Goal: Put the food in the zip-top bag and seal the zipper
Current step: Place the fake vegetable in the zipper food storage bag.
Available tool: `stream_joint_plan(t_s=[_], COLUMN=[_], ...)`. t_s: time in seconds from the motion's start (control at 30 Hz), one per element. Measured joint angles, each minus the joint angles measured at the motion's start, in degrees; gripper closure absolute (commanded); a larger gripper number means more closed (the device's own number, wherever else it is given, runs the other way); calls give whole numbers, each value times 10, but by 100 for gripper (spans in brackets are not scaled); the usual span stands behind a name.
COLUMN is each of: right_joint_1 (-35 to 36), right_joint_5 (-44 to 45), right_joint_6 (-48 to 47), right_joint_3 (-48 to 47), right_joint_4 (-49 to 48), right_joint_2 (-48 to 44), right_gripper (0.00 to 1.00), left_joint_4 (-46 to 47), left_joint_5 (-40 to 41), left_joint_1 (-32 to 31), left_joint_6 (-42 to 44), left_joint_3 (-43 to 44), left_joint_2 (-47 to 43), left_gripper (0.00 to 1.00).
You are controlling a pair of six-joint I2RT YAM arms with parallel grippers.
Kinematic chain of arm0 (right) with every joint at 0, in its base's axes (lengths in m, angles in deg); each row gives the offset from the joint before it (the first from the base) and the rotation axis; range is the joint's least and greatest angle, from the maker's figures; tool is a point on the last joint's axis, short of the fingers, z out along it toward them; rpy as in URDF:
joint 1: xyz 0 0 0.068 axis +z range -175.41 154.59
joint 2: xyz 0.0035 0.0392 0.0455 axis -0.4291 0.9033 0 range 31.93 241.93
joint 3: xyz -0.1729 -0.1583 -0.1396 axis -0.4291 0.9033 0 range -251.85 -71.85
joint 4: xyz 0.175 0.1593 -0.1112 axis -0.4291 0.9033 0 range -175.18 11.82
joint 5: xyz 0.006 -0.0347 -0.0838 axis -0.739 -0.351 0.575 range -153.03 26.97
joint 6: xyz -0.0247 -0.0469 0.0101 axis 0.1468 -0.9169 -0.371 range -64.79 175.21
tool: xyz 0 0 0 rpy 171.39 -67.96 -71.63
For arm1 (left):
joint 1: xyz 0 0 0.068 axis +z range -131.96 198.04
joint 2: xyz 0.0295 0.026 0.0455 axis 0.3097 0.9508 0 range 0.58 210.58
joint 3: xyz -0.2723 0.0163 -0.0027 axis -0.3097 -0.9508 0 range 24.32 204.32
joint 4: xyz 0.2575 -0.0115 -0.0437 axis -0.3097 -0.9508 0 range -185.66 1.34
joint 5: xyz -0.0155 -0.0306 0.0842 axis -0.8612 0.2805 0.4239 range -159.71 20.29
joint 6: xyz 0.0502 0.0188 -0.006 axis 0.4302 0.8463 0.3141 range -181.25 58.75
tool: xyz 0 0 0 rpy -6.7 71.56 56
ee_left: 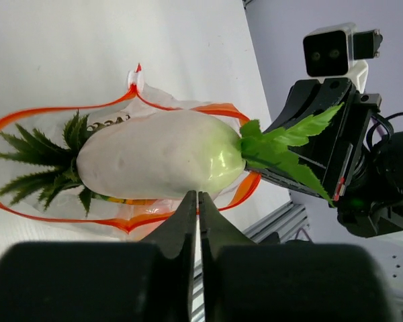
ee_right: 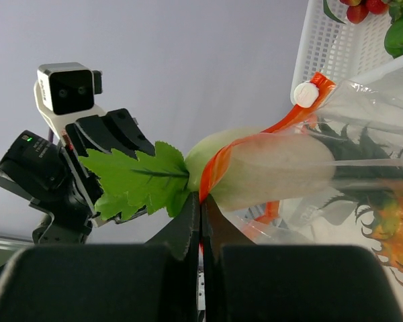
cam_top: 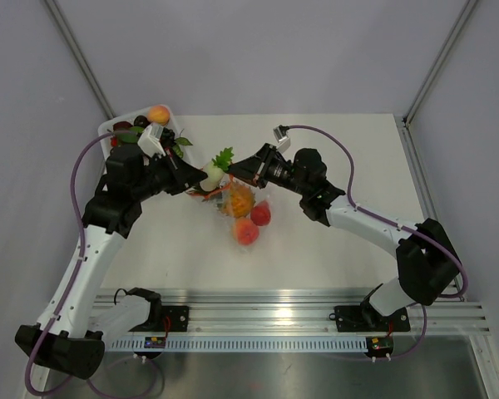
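The clear zip-top bag (cam_top: 233, 218) lies mid-table with its open mouth held by my right gripper. Inside it are the orange pineapple (cam_top: 239, 199), a red fruit (cam_top: 261, 214) and a peach (cam_top: 246, 232). A white toy radish (ee_left: 161, 157) lies across the mouth, ringed by the red zipper (ee_left: 27, 121), its green leaves (ee_left: 289, 144) sticking out. My left gripper (ee_left: 199, 196) is nearly shut beside the radish. On one edge of the mouth my right gripper (ee_right: 200, 201) is shut, the red zipper (ee_right: 218, 168) running into its tips. The white slider (ee_right: 307, 94) sits at the zipper's end.
A white basket (cam_top: 116, 127) at the table's back left holds another peach (cam_top: 158, 114), dark red fruits and leaves. In the right wrist view the basket (ee_right: 336, 47) stands just behind the bag. An aluminium rail (cam_top: 283, 312) runs along the near edge.
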Motion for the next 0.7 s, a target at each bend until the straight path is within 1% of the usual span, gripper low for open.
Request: stream_joint_plan(t_s=[0.07, 0.1, 0.2, 0.23, 0.3, 0.33, 0.43, 0.47, 0.5, 0.53, 0.57, 0.7], right_joint_1=[0, 0, 0, 0, 0, 0, 0, 0, 0, 0, 0, 0], right_joint_5=[-5, -7, -9, -9, -9, -9, -9, -9, -9, -9, -9, -10], right_joint_6=[0, 1, 1, 2, 3, 4, 5, 5, 5, 6, 6, 7], right_joint_3=[0, 0, 0, 0, 0, 0, 0, 0, 0, 0, 0, 0], right_joint_4=[0, 0, 0, 0, 0, 0, 0, 0, 0, 0, 0, 0], right_joint_2=[2, 3, 3, 3, 4, 4, 4, 4, 4, 4, 4, 4], right_gripper=[100, 100, 100, 100, 100, 100, 100, 100, 100, 100, 100, 100], left_joint_4=[-12, -16, -37, -44, -61, -68, -88, -94, -96, -99, -104, -98], left_joint_5=[2, 2, 8, 12, 24, 30, 50, 56, 60, 64, 67, 69], left_joint_1=[0, 0, 0, 0, 0, 0, 0, 0, 0, 0, 0, 0], left_joint_6=[22, 28, 65, 78, 103, 115, 153, 165, 180, 193, 211, 275], left_joint_3=[14, 19, 41, 49, 61, 66, 78, 80, 80, 80, 80, 60], left_joint_2=[3, 3, 9, 10, 11, 11, 11, 10, 9, 9, 8, -15], left_gripper=[82, 75, 63, 54, 43, 33, 17, 10, 4, 4, 1, 1])
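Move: Just beyond the left hand's shut fingertips hangs the white radish, half in the bag mouth: about 2 cm ahead, 2 cm to the right and 5 cm below. Within the bag and lower down, the pineapple is level with that hand and some 7 cm right, the peach about 7 cm back and 9 cm right, and the red fruit 2 cm back and 13 cm right. From the right hand, the radish lies roughly 4 cm left, 1 cm ahead and 5 cm below. Backing off leftward from the white radish by about 4 cm, the left hand spreads its shut fingers wide and rolls some 25 degrees about its pointing direction, left side rising, so the jaws face the radish from either side. It lifts about 1 cm on the way and sinks back. The right hand stays put, still pinching the bag's orange rim. ##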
